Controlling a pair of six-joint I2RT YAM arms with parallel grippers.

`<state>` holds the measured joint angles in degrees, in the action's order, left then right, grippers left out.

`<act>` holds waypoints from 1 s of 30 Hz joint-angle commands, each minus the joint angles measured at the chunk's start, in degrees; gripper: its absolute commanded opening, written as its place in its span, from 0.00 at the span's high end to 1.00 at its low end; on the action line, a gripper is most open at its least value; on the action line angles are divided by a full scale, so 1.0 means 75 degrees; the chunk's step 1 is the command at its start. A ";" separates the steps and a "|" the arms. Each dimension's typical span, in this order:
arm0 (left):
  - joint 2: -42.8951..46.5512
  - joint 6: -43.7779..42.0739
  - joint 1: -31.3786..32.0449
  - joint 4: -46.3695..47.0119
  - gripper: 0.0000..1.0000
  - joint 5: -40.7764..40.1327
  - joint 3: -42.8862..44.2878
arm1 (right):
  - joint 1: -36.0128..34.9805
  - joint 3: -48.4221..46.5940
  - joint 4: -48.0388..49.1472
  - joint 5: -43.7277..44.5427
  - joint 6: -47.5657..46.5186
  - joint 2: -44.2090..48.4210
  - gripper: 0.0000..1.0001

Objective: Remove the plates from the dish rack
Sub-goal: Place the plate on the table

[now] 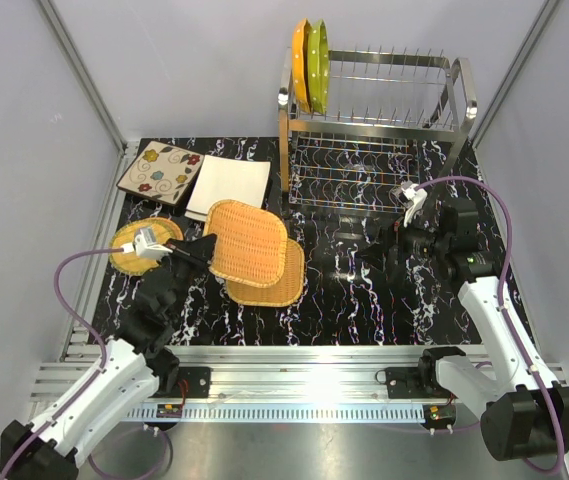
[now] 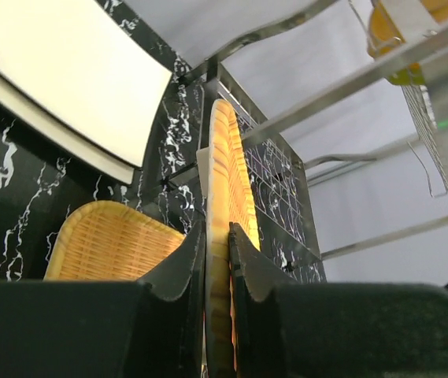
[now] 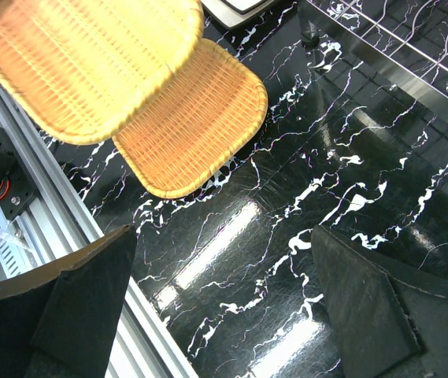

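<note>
My left gripper (image 1: 207,248) (image 2: 217,228) is shut on the left edge of a rounded-square wicker plate (image 1: 249,242) (image 2: 227,150) (image 3: 82,55), held well above a second wicker plate (image 1: 276,282) (image 2: 109,244) (image 3: 192,126) that lies on the table. An orange plate (image 1: 301,65) and a green plate (image 1: 318,62) stand upright at the left end of the steel dish rack (image 1: 379,125)'s upper tier. A floral square plate (image 1: 159,170), a white square plate (image 1: 229,185) (image 2: 66,71) and a round wicker plate (image 1: 129,252) lie at the left. My right gripper (image 1: 374,250) (image 3: 224,236) stands open over bare table.
The black marbled tabletop (image 1: 364,300) runs to an aluminium rail (image 1: 294,360) (image 3: 74,205) at the near edge. The rack's lower wire tier (image 3: 397,47) holds nothing. Grey walls enclose the table on three sides.
</note>
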<state>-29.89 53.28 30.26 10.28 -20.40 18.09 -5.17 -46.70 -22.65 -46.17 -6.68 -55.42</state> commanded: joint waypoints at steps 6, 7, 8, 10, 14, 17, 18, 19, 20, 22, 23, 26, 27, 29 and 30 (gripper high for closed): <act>-0.0631 0.1661 -0.0695 0.2928 1.00 0.1056 -0.0887 | 0.0045 -0.0008 0.0091 -0.0160 0.0023 0.0030 0.00; -0.0794 0.1709 -0.0707 0.3080 1.00 0.1080 -0.1074 | 0.0045 0.0004 0.0079 -0.0160 0.0023 0.0018 0.00; -0.0854 0.1813 -0.0707 0.3337 1.00 0.1115 -0.1168 | 0.0045 0.0015 0.0102 -0.0160 0.0023 0.0006 0.00; -0.1018 0.1943 -0.0718 0.3585 1.00 0.1138 -0.1437 | 0.0045 0.0015 0.0114 -0.0160 0.0023 -0.0017 0.00; -0.1287 0.2049 -0.0719 0.4182 1.00 0.1068 -0.1836 | 0.0056 0.0062 0.0161 -0.0195 0.0070 -0.0052 0.00; -0.1463 0.1967 -0.0718 0.4253 1.00 0.1091 -0.1872 | 0.0056 0.0097 0.0196 -0.0207 0.0105 -0.0076 0.00; -0.1545 0.1967 -0.0718 0.4289 1.00 0.1103 -0.1884 | 0.0056 0.0097 0.0196 -0.0219 0.0117 -0.0064 0.00; -0.1627 0.1967 -0.0718 0.4347 1.00 0.1115 -0.1907 | 0.0056 0.0121 0.0208 -0.0219 0.0117 -0.0064 0.00; -0.1732 0.1978 -0.0718 0.4522 1.00 0.1173 -0.1931 | 0.0045 0.0121 0.0220 -0.0230 0.0128 -0.0064 0.00; -0.2072 0.2048 -0.0730 0.4745 1.00 0.1244 -0.1978 | 0.0056 0.0156 0.0232 -0.0242 0.0140 -0.0052 0.00; -0.2224 0.2049 -0.0730 0.5001 1.00 0.1302 -0.1978 | 0.0056 0.0156 0.0232 -0.0242 0.0140 -0.0052 0.00; -0.2682 0.2060 -0.0707 0.5343 1.00 0.1384 -0.1966 | 0.0056 0.0179 0.0232 -0.0265 0.0152 -0.0029 0.01; -0.2776 0.2049 -0.0707 0.5413 1.00 0.1385 -0.1966 | 0.0056 0.0179 0.0232 -0.0266 0.0152 -0.0040 0.00; -0.2987 0.2037 -0.0707 0.5554 1.00 0.1361 -0.1966 | 0.0057 0.0191 0.0231 -0.0277 0.0152 -0.0029 0.00; -0.3103 0.2002 -0.0707 0.5624 1.00 0.1338 -0.1966 | 0.0056 0.0203 0.0232 -0.0266 0.0152 -0.0017 0.00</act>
<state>-52.16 66.72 25.10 39.66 -10.46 3.16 -5.15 -45.60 -22.35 -46.48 -5.96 -55.96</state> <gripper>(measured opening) 0.144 0.993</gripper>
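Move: The left hand already holds one woven plate by its near-left edge. The place it is being taken to, the other woven plate lying on the table, sits about 12 cm to the hand's right, 1 cm ahead and some 19 cm below. The white square plates lie about 23 cm ahead and 2 cm right, the yellow round plate about 8 cm ahead and 20 cm left, both about 20 cm below. From the right hand, the lying woven plate is roughly 25 cm left, level fore and aft, and 19 cm below. With the woven plate still pinched in its fingers, the left hand lowers it some 10 cm towards the woven plate on the table, quickly at first, then much slower, with little sideways travel. On the way the wrist tips the hand's front down and rolls its left side down, about 10 degrees each. Whether the two plates touch can't be seen. ##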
